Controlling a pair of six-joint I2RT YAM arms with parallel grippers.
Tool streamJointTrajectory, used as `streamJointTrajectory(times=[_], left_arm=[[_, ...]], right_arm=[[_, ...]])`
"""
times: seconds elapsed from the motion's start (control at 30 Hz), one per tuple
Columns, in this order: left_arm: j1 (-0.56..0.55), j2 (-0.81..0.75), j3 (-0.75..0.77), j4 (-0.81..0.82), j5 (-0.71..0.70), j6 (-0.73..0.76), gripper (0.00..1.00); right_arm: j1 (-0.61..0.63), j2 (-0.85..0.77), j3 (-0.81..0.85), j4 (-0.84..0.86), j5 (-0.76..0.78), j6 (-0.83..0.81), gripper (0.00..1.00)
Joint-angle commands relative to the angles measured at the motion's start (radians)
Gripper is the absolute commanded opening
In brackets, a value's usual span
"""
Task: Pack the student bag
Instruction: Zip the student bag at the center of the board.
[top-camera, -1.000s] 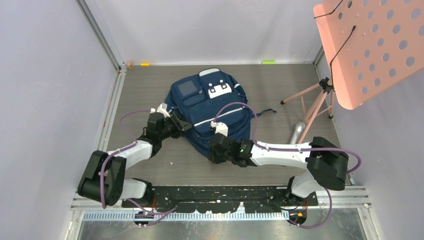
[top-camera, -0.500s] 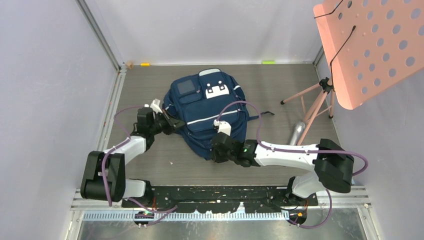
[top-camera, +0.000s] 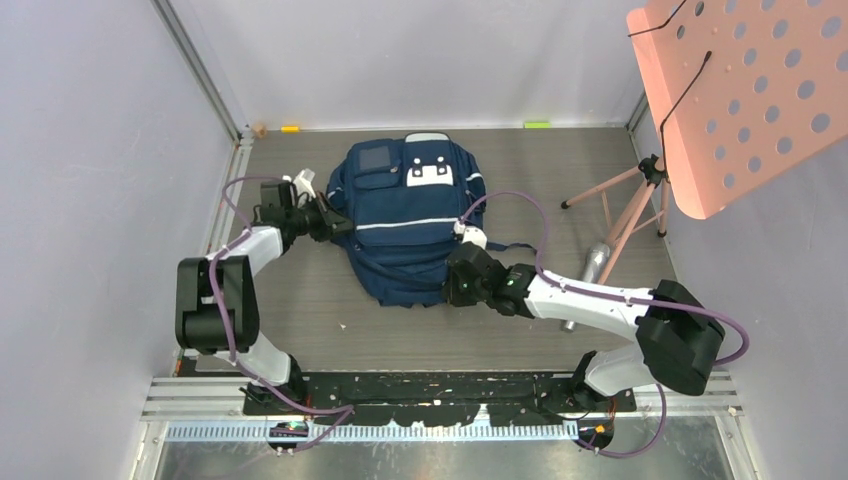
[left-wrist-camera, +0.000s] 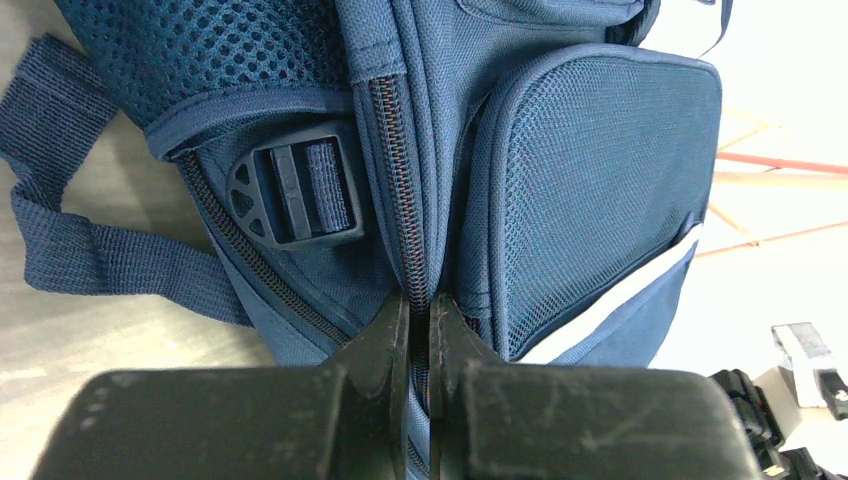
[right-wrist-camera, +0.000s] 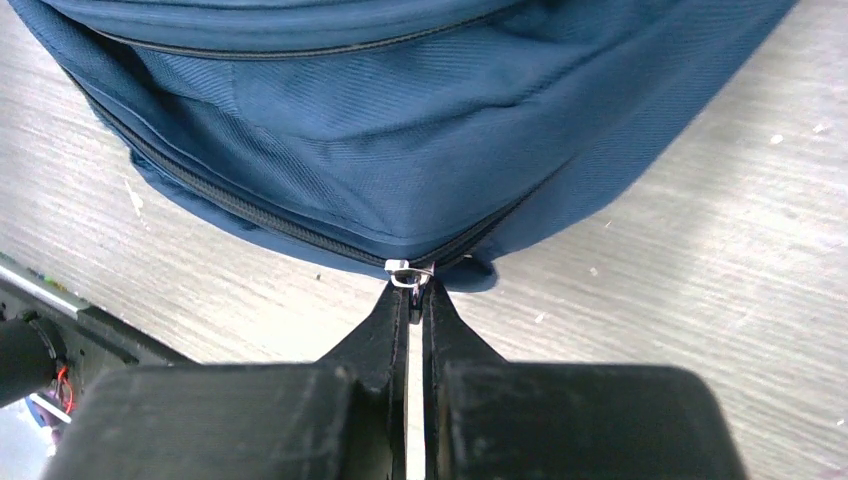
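The student bag (top-camera: 405, 205), a navy backpack with a white stripe and white patches, lies flat on the grey floor. My left gripper (top-camera: 335, 226) is at its left side, shut on the fabric fold along the side zipper (left-wrist-camera: 408, 180), beside a mesh pocket (left-wrist-camera: 600, 190) and a strap buckle (left-wrist-camera: 295, 190); in the left wrist view the left gripper (left-wrist-camera: 420, 305) pinches that seam. My right gripper (top-camera: 446, 290) is at the bag's near right corner. In the right wrist view the right gripper (right-wrist-camera: 412, 297) is shut on the small metal zipper pull (right-wrist-camera: 410, 271) at the bag's edge (right-wrist-camera: 400, 150).
A pink perforated stand board (top-camera: 740, 90) hangs over the right side on pink tripod legs (top-camera: 630, 200). A silver cylinder (top-camera: 592, 265) lies by the legs. Walls close in left, back and right. Small yellow (top-camera: 290, 128) and green (top-camera: 537, 124) markers sit at the back wall.
The left gripper closed on the bag's side seam and drew back to the left. The bag slid and turned toward the back left. The right gripper moved right along the bag's near edge.
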Motion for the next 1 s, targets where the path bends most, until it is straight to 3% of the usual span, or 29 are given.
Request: streamJointTrajectory(times=[0.0, 0.3, 0.43, 0.53, 0.77, 0.97], left_arm=[[0.069, 0.073, 0.175, 0.076, -0.237, 0.145, 0.00], [0.067, 0.227, 0.365, 0.071, -0.219, 0.215, 0.02], [0.067, 0.167, 0.321, 0.041, -0.248, 0.201, 0.48], [0.063, 0.079, 0.250, 0.006, -0.282, 0.156, 0.65], [-0.021, -0.160, 0.034, -0.098, -0.361, 0.071, 0.73], [-0.242, -0.350, -0.135, -0.128, -0.422, -0.003, 0.73]], right_arm=[[-0.071, -0.045, -0.032, -0.117, 0.008, -0.089, 0.00], [-0.185, 0.035, 0.015, -0.046, -0.054, -0.196, 0.00], [-0.185, 0.069, 0.063, -0.022, -0.102, -0.212, 0.00], [-0.184, 0.100, 0.079, 0.000, -0.129, -0.208, 0.00], [-0.183, 0.127, 0.067, 0.044, -0.158, -0.184, 0.00], [-0.181, 0.136, 0.069, 0.057, -0.163, -0.177, 0.00]])
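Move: My left fingers are already shut on the zip at the student bag's left side; I am taking it towards the bag's upper left corner, about 15 cm ahead and 2 cm to the right. The white strip's middle lies about 13 cm to this hand's right and 1 cm ahead. My right fingers hold the zip pull at the bag's near right edge; from them the strip's middle is some 16 cm ahead and 9 cm to the left. With my left hand I keep my pinch and drag forward along the bag's left side, about 8 cm, then open wide, swing off to the left and rise a little, and come back some 10 cm, curving in to the right above the zip. My right hand keeps its pinch on the zip pull, goes about 5 cm forward with a slight shift right, then sinks about 1 cm and holds there. ##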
